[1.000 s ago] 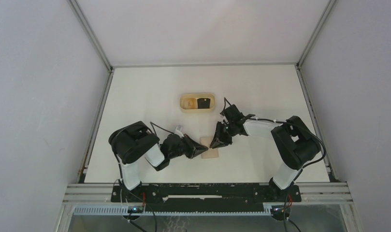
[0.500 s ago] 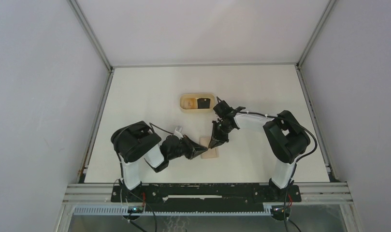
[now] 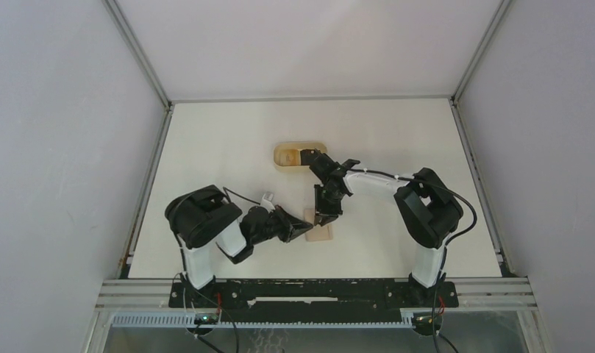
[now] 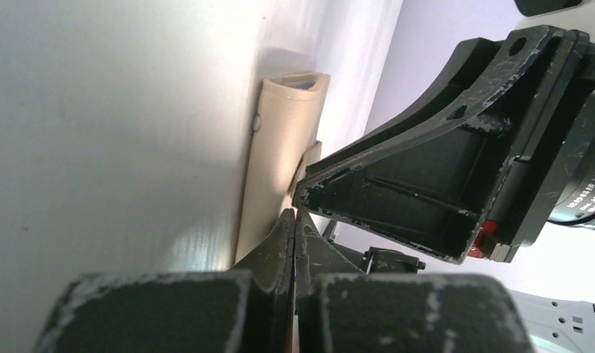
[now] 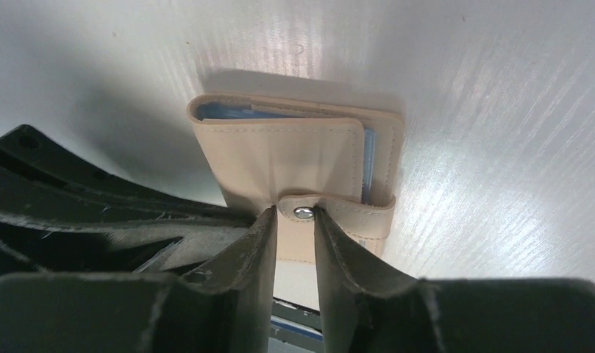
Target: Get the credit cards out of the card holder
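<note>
The tan card holder [image 5: 301, 158] lies flat on the white table, its snap strap fastened. A light blue credit card [image 5: 228, 112] peeks out of its far end, and that blue edge [image 4: 303, 84] also shows in the left wrist view. My right gripper [image 5: 295, 213] is open by a narrow gap, its fingertips [image 5: 263, 220] on either side of the snap. My left gripper [image 4: 293, 220] is shut, its tip against the holder's [image 4: 279, 147] edge. From above, both grippers, the left [image 3: 307, 229] and the right [image 3: 325, 218], meet at the holder [image 3: 322, 234]. A black card [image 3: 304, 157] lies in the tray, half hidden by my right arm.
The oval tan tray [image 3: 285, 156] stands behind the holder, under my right forearm. Grey walls and metal rails close in the table on the left, right and back. My right gripper's body [image 4: 456, 147] fills the right side of the left wrist view.
My right arm swung left over the tray, and its gripper stayed low over the holder's snap strap, its jaws widening a little. The left gripper stayed put, shut.
</note>
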Controlling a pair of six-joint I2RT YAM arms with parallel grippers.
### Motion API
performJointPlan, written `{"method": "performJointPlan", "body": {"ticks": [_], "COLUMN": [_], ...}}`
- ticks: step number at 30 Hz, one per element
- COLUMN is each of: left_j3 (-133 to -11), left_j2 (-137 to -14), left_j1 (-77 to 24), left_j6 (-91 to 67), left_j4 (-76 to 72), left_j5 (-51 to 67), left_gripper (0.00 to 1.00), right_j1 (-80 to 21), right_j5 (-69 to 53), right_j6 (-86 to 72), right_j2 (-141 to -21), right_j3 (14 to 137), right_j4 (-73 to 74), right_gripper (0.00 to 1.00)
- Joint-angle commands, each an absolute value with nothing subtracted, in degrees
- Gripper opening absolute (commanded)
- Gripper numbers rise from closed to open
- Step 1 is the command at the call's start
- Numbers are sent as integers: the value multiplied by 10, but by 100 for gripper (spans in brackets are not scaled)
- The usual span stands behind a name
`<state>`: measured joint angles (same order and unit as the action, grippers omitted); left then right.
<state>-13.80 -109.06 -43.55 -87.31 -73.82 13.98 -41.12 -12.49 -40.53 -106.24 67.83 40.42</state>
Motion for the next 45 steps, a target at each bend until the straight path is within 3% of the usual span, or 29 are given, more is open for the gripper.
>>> {"method": "performJointPlan", "body": {"ticks": [1,7,11,13,14,16,20,21,22,34,45], "left_j3": [-145,-250,-312,-331,-339,-356,-383,-384,-381,-325,-328], "left_j2": [-1000,-785,-697,-674,-665,-641,-588,-575,-563,-421,-433], "left_j1": [-429,-427,-412,-396,-385,-367,-347,-335,-317,-118,-95], "left_j6": [-804,-616,-526,-492,-474,-431,-339,-329,-322,-272,-271], "left_j4": [-643,-261,-137,-95,-81,-47,16,23,25,3,3], "left_j5": [133,40,-36,-52,-58,-83,-154,-165,-164,-31,-8], "left_gripper": [0,3,36,46,73,98,100,100,100,100,100], "right_j1": [-403,-368,-329,-302,-286,-263,-220,-216,-214,-216,-205], "right_j5": [-20,-31,-69,-96,-107,-120,-110,-94,-76,60,61], "right_j6": [-366,-318,-292,-290,-288,-281,-268,-269,-269,-325,-304], "right_j2": [-1046,-889,-775,-730,-718,-693,-624,-605,-591,-545,-540], "right_j3": [677,665,606,585,578,562,502,489,481,454,454], "right_j4": [420,336,234,211,205,195,153,145,136,125,121], "right_gripper": [38,59,74,77,77,77,80,93,99,100,100]}}
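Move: The card holder, strap already across it, lies right under the right hand: its middle about 1 cm back and 1 cm below, level sideways. From the left hand it is some 2 cm to the right and 2 cm below, level fore and aft. The tray of cards stands about 20 cm ahead and 5 cm left of the right hand; the black cards inside lie 20 cm ahead and about 2 cm left of that hand. Both hands come free of the card holder and part. The left rises while reaching forward, then swings out left, about 24 cm left and 20 cm up, its shut fingers opening wide; the right climbs some 19 cm while moving forward and out to the right, tipping its down-pointing fingers up towards forward by nearly 60 degrees and opening fully. ##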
